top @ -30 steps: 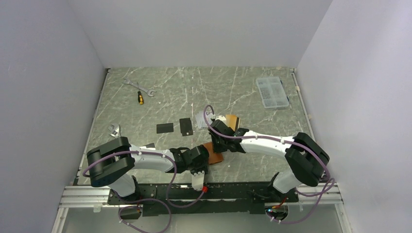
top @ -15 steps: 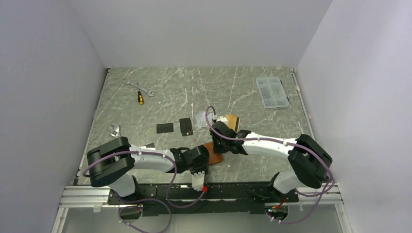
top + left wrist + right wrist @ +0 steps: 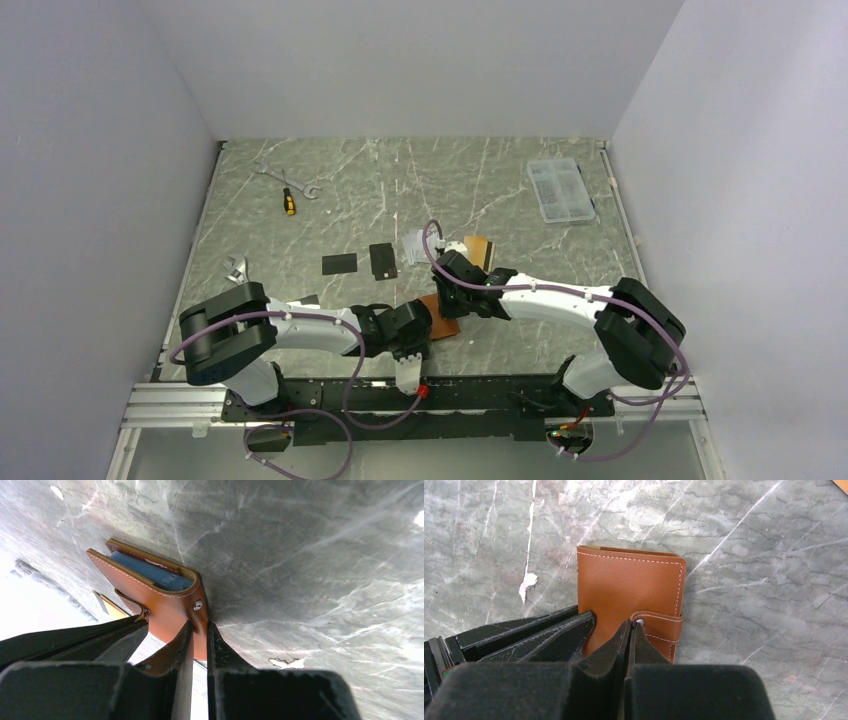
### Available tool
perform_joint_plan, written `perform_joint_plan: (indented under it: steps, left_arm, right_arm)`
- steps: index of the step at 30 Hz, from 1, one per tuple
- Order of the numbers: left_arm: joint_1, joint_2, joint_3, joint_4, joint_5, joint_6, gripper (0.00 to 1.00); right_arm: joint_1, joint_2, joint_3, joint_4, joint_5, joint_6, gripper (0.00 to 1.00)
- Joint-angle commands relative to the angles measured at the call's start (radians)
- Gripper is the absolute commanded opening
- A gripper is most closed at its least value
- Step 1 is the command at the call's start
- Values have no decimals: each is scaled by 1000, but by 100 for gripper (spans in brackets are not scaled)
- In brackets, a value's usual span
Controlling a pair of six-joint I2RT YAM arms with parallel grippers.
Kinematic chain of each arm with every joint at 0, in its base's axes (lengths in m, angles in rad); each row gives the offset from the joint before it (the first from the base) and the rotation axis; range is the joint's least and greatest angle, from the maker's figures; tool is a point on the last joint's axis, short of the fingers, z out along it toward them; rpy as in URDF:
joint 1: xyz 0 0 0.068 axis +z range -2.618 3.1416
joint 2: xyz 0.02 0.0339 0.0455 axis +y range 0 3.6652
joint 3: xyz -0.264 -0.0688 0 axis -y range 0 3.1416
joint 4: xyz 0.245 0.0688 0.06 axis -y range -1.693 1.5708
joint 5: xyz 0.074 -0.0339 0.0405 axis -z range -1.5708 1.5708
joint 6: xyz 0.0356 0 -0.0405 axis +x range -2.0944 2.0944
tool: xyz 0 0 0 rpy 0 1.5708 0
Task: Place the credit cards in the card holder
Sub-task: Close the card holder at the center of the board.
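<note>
The tan-brown card holder (image 3: 445, 320) lies folded on the marble table between the two arms. In the left wrist view its edge (image 3: 165, 600) shows a blue lining, and my left gripper (image 3: 200, 630) is shut on its leather edge by the snap rivet. My right gripper (image 3: 631, 625) is shut on the snap tab of the card holder (image 3: 629, 580). Beyond the holder lie the credit cards: two black ones (image 3: 339, 263) (image 3: 383, 261), a fan of silver-white ones (image 3: 414, 245) and an orange one (image 3: 478, 247).
A clear plastic compartment box (image 3: 560, 188) stands at the back right. A wrench (image 3: 272, 173) and a yellow-handled screwdriver (image 3: 289, 202) lie at the back left, another wrench (image 3: 236, 267) near the left edge. White walls close in three sides.
The right arm has shifted slightly over the card holder. The left arm and the holder have stayed in place.
</note>
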Motion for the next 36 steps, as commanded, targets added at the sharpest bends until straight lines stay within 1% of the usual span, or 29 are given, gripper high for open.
perform_joint_plan:
  steps: [1,9,16,17,19,22,24,25,27,29,30,31,36]
  left_arm:
    - [-12,50,-2,-161,58,-38,8]
    - [-12,55,-2,-149,23,-54,8]
    - [-12,35,-18,-127,9,-54,10]
    - [-12,30,-22,-122,7,-56,11]
    - [-12,16,-26,-103,-1,-67,17]
    - [-9,-6,-11,-107,-24,-104,22]
    - [2,-28,10,-139,-30,-138,25]
    - [9,-39,25,-162,-32,-157,30]
    - [25,-71,69,-249,-33,-199,50]
    - [46,-102,112,-329,-28,-253,58]
    - [58,-120,133,-367,-21,-279,86]
    - [70,-138,153,-411,-17,-304,98]
    - [139,-259,246,-635,20,-433,99]
  right_arm:
    - [23,56,-37,-99,-116,-11,0]
    - [21,121,-45,-109,-151,-4,0]
    - [-7,121,-55,-126,-123,31,0]
    - [-15,116,-61,-123,-124,39,0]
    - [-36,109,-84,-105,-124,54,0]
    - [-57,121,-124,-68,-140,81,0]
    - [-69,136,-161,-30,-160,100,0]
    - [-75,143,-179,-14,-164,111,0]
    - [-87,157,-207,16,-173,127,0]
    - [-94,162,-230,27,-165,143,0]
    - [-96,166,-239,28,-157,149,0]
    - [-97,169,-242,21,-149,154,0]
    - [-97,149,-230,-58,-66,200,0]
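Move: The left hand already pinches the card holder's spine between its fingers; the holder's middle lies about 3 cm to its right and 1 cm ahead, and the nearer dark card about 14 cm ahead and 9 cm left. The right hand's shut tips are on the strap's snap, the holder's middle some 1 cm ahead, 1 cm left and 1 cm below; from them the white cards lie 17 cm ahead and 5 cm left, the gold card 15 cm ahead and 9 cm right. The right hand keeps its closed fingertips on the strap's snap and presses down about 2.5 cm in two pushes, edging slightly back, the second with the wrist turning so the fingers point less forward and more left. As that second push begins, the left fingers open wide, let go of the spine and draw away up and to the left, and a little forward, turning counter-clockwise. ##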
